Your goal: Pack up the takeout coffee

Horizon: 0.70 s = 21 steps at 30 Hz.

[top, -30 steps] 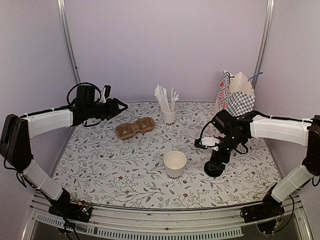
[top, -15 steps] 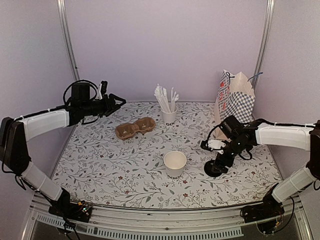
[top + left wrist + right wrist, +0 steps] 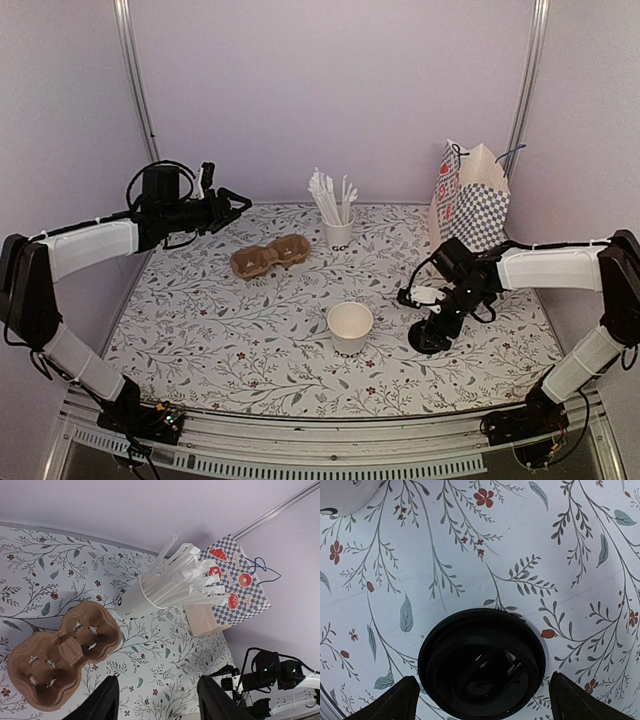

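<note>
The takeout coffee cup stands open at the middle of the table, white with dark lettering and no lid on it. Its round black lid lies flat on the table to the cup's right; it also shows in the top view. My right gripper points down just above the lid, open, one finger on each side of it, not touching. It shows in the top view too. My left gripper is open and empty, held high at the back left; the left wrist view shows only table between its fingers.
A brown pulp carrier lies at the back, left of centre. A white cup of straws stands behind the coffee cup. A checked paper bag stands open at the back right. The cup's edge shows at the top left of the right wrist view.
The left arm rose slightly, then held still. The right gripper shifted a little and settled lower over the lid.
</note>
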Each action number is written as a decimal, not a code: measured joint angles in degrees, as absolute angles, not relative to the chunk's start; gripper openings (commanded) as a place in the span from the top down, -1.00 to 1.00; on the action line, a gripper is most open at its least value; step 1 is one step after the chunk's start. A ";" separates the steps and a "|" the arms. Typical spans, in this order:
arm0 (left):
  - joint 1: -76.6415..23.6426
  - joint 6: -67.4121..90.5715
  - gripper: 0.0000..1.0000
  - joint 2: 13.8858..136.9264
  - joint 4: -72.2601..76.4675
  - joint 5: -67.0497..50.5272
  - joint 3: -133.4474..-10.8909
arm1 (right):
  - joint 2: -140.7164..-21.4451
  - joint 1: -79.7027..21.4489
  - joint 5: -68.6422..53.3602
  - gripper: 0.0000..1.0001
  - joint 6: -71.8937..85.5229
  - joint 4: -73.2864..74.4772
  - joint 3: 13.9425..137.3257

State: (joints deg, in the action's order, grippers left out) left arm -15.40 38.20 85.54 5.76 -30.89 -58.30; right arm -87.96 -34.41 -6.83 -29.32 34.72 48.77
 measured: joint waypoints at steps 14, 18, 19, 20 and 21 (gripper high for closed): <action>-14.81 38.81 -0.12 85.54 5.76 -31.24 -58.30 | -90.35 -34.41 -6.79 -0.54 -29.39 34.65 48.77; -14.76 39.00 -0.12 85.54 5.78 -31.29 -58.24 | -90.39 -34.41 -6.81 -0.42 -29.36 34.65 48.86; -14.72 39.03 -0.12 85.54 5.76 -31.31 -58.22 | -90.39 -34.41 -6.81 -0.40 -29.34 34.65 48.90; -14.72 39.05 -0.12 85.54 5.76 -31.31 -58.22 | -90.39 -34.41 -6.81 -0.39 -29.32 34.65 48.95; -14.72 39.05 -0.12 85.54 5.76 -31.29 -58.22 | -90.39 -34.41 -6.81 -0.37 -29.28 34.68 48.97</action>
State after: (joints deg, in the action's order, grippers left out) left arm -14.72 39.05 85.54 5.76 -31.29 -58.22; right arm -90.39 -34.41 -6.81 -29.28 34.68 48.97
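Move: The black lid lies flat on the table almost under the right hand, between its open fingers, about 1 cm ahead, 1 cm to the left and 2 cm below. The empty paper cup stands some 16 cm to this hand's left and level with it; the checkered bag stands roughly 28 cm ahead and 15 cm to the right. From the left hand, the lid is about 17 cm back, 37 cm to the right and 22 cm down. The right hand, fingers pointing almost straight down, sinks the last 1 cm or so with the open fingers straddling the black lid, its wrist practically unturned. Once down it stays there and draws its wide-open fingers in by about a fifth of their range, bringing the pads against opposite sides of the lid's rim to begin the pinch. ##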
